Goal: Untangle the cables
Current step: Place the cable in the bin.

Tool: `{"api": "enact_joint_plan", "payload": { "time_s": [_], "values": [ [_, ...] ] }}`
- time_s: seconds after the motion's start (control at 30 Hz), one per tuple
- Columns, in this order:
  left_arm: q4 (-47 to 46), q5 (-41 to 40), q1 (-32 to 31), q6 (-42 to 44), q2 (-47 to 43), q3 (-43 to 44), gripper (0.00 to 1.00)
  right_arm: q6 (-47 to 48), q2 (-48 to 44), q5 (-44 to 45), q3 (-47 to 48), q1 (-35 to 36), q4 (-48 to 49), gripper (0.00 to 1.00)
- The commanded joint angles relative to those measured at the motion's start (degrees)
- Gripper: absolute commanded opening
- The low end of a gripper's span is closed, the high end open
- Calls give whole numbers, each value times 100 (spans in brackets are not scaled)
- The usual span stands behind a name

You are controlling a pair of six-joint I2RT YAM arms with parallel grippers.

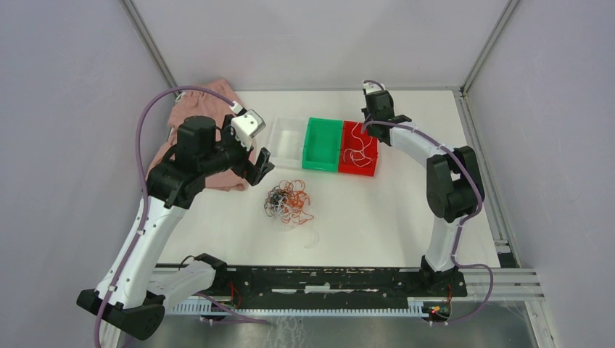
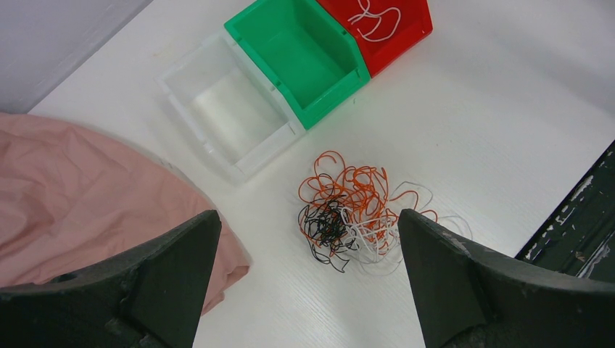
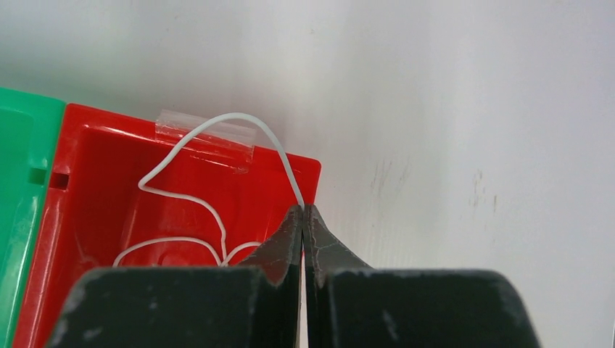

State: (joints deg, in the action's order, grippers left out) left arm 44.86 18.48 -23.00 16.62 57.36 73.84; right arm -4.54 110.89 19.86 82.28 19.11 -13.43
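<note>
A tangled clump of orange-red, black and white cables (image 1: pixel 290 201) lies mid-table. In the left wrist view the same clump of cables (image 2: pixel 352 210) sits on the table just beyond my fingers. My left gripper (image 1: pixel 261 167) hovers above and left of it. The left gripper (image 2: pixel 308 214) is open wide and holds nothing. My right gripper (image 1: pixel 378 125) is at the far right corner of the red bin (image 1: pixel 359 170). The right gripper (image 3: pixel 302 208) is shut on one white cable (image 3: pixel 289 170), which arches back into the red bin (image 3: pixel 94 188).
A green bin (image 1: pixel 323 145) and a clear bin (image 1: pixel 286 141) stand in a row left of the red one. A pink cloth (image 1: pixel 192 109) lies at the back left, under my left arm. A loose white strand (image 1: pixel 312 238) lies near the clump.
</note>
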Motion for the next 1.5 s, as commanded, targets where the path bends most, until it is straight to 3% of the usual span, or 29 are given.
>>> {"api": "enact_joint_plan", "payload": {
  "time_s": [0.0, 0.4, 0.87, 0.97, 1.1, 1.3, 1.47],
  "values": [
    [-193, 67, 3, 134, -68, 33, 99, 76, -542, 127, -40, 46, 244, 0],
    [-195, 112, 2, 102, -67, 33, 99, -22, -635, 150, -633, 754, 275, 1],
    [-145, 60, -1, 175, -110, 49, 99, -479, 551, 778, 146, 537, -683, 1],
    [-147, 76, 4, 188, -86, 73, 99, -556, 296, 627, 204, 549, -709, 11],
    [-154, 110, -1, 174, -55, 69, 99, -704, -203, 459, 116, 550, -618, 34],
    [-77, 82, 2, 218, -130, 10, 99, -745, -789, 328, -41, 558, -558, 38],
    [89, 151, 4, 158, -111, -23, 99, -848, -1152, 82, -76, 562, -577, 49]
  ]
}}
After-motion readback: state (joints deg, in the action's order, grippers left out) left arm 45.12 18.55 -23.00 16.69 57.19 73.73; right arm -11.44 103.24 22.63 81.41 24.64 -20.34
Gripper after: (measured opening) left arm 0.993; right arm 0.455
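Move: My right hand, shut on the white cable's end, is over the red bin's right wall near its far corner; the bin's middle lies about 5 cm to my left, 5 cm back and 7 cm down. The green bin is some 15 cm left and 4 cm back, the clear bin roughly 26 cm left and 3 cm back. From my idle left hand the red bin is about 17 cm ahead, 26 cm right and 28 cm below. I lift the cable's end clear with my right hand, swinging left and back over the red bin about 5 cm each way. Then I sink some 10 cm into the bin, easing a few centimetres right while the fingers tip steeper, and open them low down to let the cable go. Fingers part-open, I rise about 11 cm straight out. ##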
